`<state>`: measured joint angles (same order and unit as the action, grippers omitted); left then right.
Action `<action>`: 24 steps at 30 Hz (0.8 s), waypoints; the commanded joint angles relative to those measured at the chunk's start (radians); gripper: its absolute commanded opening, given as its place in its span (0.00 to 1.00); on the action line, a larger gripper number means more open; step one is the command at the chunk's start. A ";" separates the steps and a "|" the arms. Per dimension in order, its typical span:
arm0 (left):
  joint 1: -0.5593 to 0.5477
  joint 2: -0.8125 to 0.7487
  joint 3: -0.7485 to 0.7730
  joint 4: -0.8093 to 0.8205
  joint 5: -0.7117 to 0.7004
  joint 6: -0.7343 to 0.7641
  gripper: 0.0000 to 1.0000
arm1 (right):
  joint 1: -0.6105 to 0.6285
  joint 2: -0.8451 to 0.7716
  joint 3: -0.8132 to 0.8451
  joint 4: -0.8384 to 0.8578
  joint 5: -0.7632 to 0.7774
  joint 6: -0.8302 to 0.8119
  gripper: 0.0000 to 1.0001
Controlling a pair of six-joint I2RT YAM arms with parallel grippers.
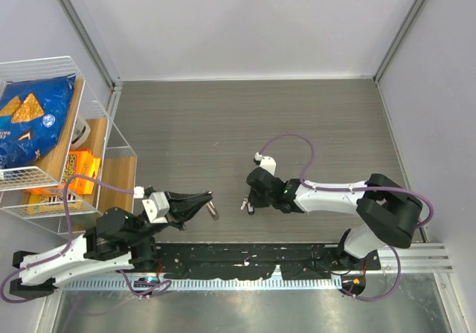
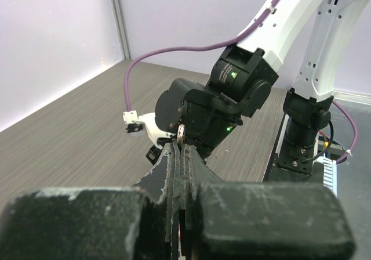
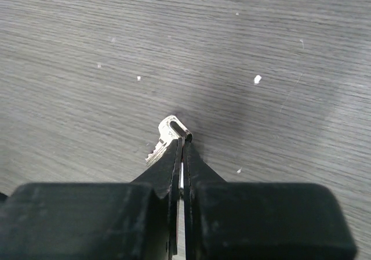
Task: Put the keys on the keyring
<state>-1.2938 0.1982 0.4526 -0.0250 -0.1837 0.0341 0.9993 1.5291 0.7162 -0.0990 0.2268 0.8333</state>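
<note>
My right gripper is shut on a small silvery key. The key's slotted head and part of its toothed blade stick out past the fingertips, just above the grey wood-grain table. From above, the right gripper points left at the table's near middle, with the key at its tip. My left gripper points right towards it, a short gap apart. It is shut on a thin silvery keyring, seen edge-on and poking out of the left gripper. Another key, with a black head, shows beside the silvery one at the right gripper.
A white wire rack stands at the left edge, holding a blue chip bag and orange packets. Grey walls close the table on the far side and the right. A black rail runs along the near edge.
</note>
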 commanded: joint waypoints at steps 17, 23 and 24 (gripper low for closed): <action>-0.002 0.125 0.075 0.019 0.084 -0.028 0.00 | 0.151 -0.486 0.011 -0.294 0.068 -0.453 0.06; -0.002 0.184 0.110 0.033 0.099 -0.028 0.00 | 0.091 -0.325 -0.017 -0.222 -0.344 -0.485 0.06; -0.002 0.187 0.116 0.028 0.096 -0.028 0.00 | 0.120 -0.292 0.009 -0.243 -0.267 -0.446 0.06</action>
<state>-1.2938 0.3691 0.5076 -0.0422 -0.1081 0.0174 1.1107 1.1477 0.7128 -0.3958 0.2489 0.4305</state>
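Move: Low over the table, the right hand already has a key pinched; the keyring in the left fingertips lies about 10 cm back, 7 cm to the left and 27 cm above the right hand. Seen from the left hand, the pinched key is some 10 cm forward, 7 cm right and 28 cm below. A key hangs roughly 4 cm straight below the left hand. Lifting the key about 12 cm off the table in one quick sweep, the right hand then dips back 5 cm, drifting some 4 cm back and as much right while turning about 20 degrees counter-clockwise, fingers shut. The left hand keeps its pinch on the keyring and eases 3 cm right and slightly down. ##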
